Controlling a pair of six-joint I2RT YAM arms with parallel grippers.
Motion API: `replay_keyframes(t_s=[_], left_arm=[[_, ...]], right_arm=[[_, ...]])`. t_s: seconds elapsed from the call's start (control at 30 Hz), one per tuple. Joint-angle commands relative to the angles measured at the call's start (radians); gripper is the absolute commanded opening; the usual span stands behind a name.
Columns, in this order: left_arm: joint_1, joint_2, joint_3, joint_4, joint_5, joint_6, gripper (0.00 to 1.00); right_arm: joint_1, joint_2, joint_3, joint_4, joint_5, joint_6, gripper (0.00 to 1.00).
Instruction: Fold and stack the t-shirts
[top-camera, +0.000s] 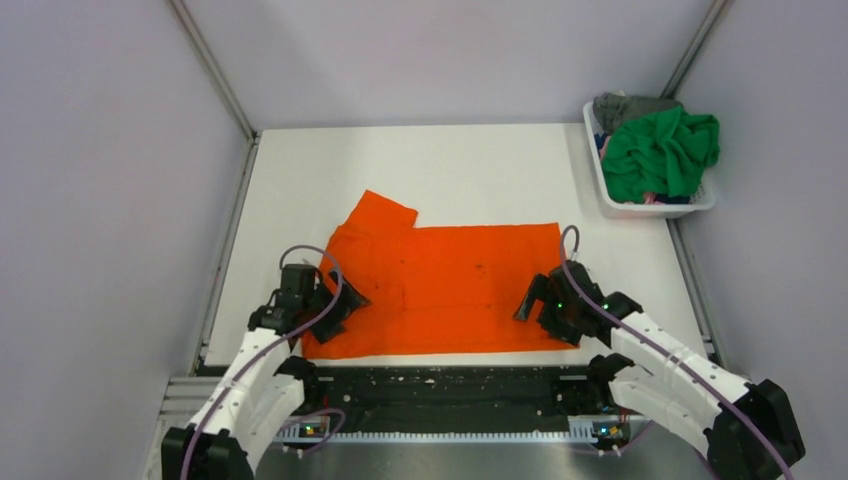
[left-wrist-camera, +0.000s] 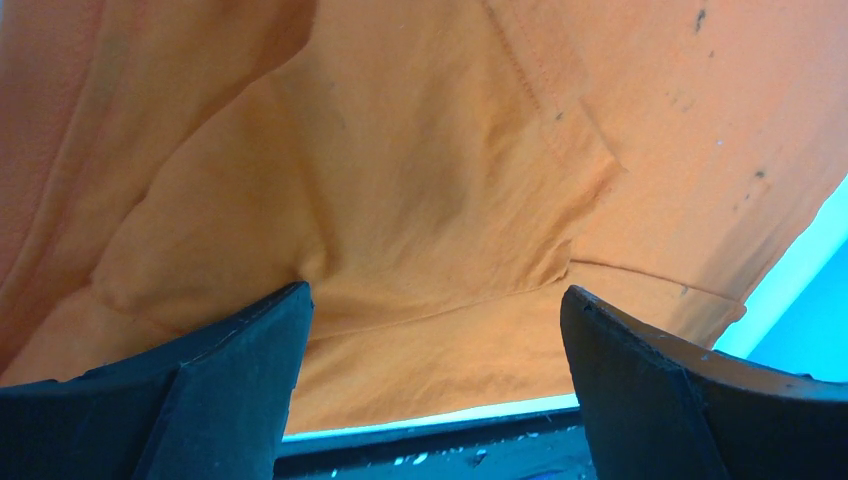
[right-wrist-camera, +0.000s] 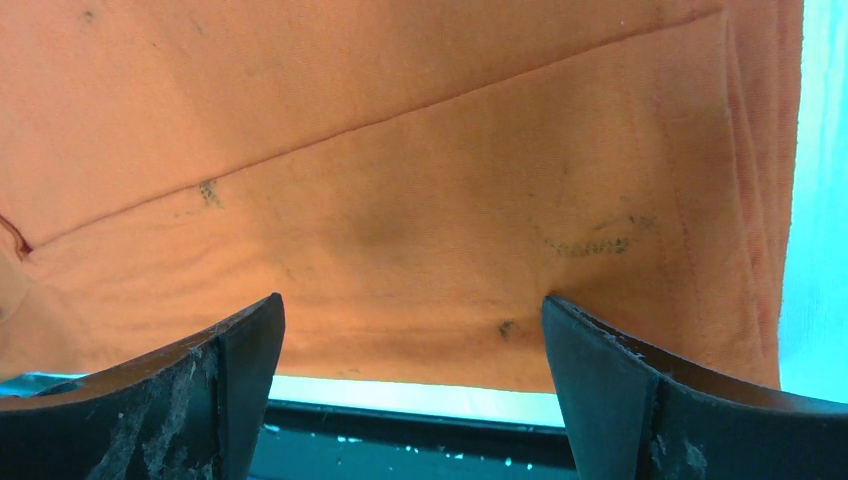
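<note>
A bright orange t-shirt (top-camera: 440, 285) with small dark specks lies spread flat on the white table, one sleeve sticking out at its far left. My left gripper (top-camera: 340, 305) hovers open over the shirt's near left corner; the wrist view shows wrinkled orange cloth (left-wrist-camera: 420, 200) between the spread fingers (left-wrist-camera: 240, 380), nothing gripped. My right gripper (top-camera: 535, 300) stands open over the near right corner, with the shirt's hem (right-wrist-camera: 450, 340) between its fingers (right-wrist-camera: 610, 380). A green t-shirt (top-camera: 660, 150) and a grey one (top-camera: 625, 105) are heaped in the basket.
The white slatted basket (top-camera: 655, 208) stands at the table's far right corner. The table's near edge (top-camera: 440, 358) meets a black rail just below the shirt. Grey walls with metal posts close in both sides and the back.
</note>
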Motion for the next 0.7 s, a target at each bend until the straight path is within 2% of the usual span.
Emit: replay_keyframes(t_s=[0.0, 0.13, 0.27, 0.4, 0.47, 0.6, 0.67], left_arm=[[-0.001, -0.140, 0.021, -0.243, -0.060, -0.019, 0.99], [-0.001, -0.220, 0.049, -0.167, -0.063, -0.006, 0.99], [-0.001, -0.147, 0.188, -0.084, -0.092, 0.051, 0.99], [-0.001, 0.044, 0.343, 0.052, -0.069, 0.140, 0.99], [-0.001, 0.198, 0.422, 0.127, -0.064, 0.174, 0.99], [0.001, 0.511, 0.672, 0.127, -0.100, 0.263, 0.99], [0.001, 0.683, 0.812, 0.102, -0.075, 0.320, 0.99]], right_arm=[[0.030, -0.022, -0.012, -0.144, 0.015, 0.007, 0.99], [0.029, -0.101, 0.026, -0.074, 0.027, -0.058, 0.99], [0.029, -0.156, 0.133, 0.030, 0.109, -0.121, 0.99], [0.029, -0.159, 0.200, 0.165, 0.247, -0.163, 0.99], [0.029, -0.130, 0.235, 0.208, 0.309, -0.213, 0.99], [0.024, 0.001, 0.312, 0.188, 0.447, -0.257, 0.99], [0.010, 0.073, 0.343, 0.187, 0.449, -0.271, 0.99]])
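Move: My left hand is at cloth height. The sleeve sticking out from the orange t-shirt's far edge lies about 24 cm ahead and 7 cm to its right, and the shirt's near left corner 8 cm back and 10 cm left. The shirt's far right corner is some 24 cm ahead of my right hand and 4 cm right. Its near right corner is 5 cm back and 8 cm right, and the laundry basket roughly 39 cm ahead and 24 cm right. Both my open hands finish pulling back over the shirt's near part, the left by 2 cm, then lift off it and sweep up and forward over the cloth. The left reaches about 17 cm forward and rises 12 cm towards the far sleeve. The right climbs some 14 cm and goes 11 cm forward towards the far right corner, its fingers tipping outward about 30 degrees. ##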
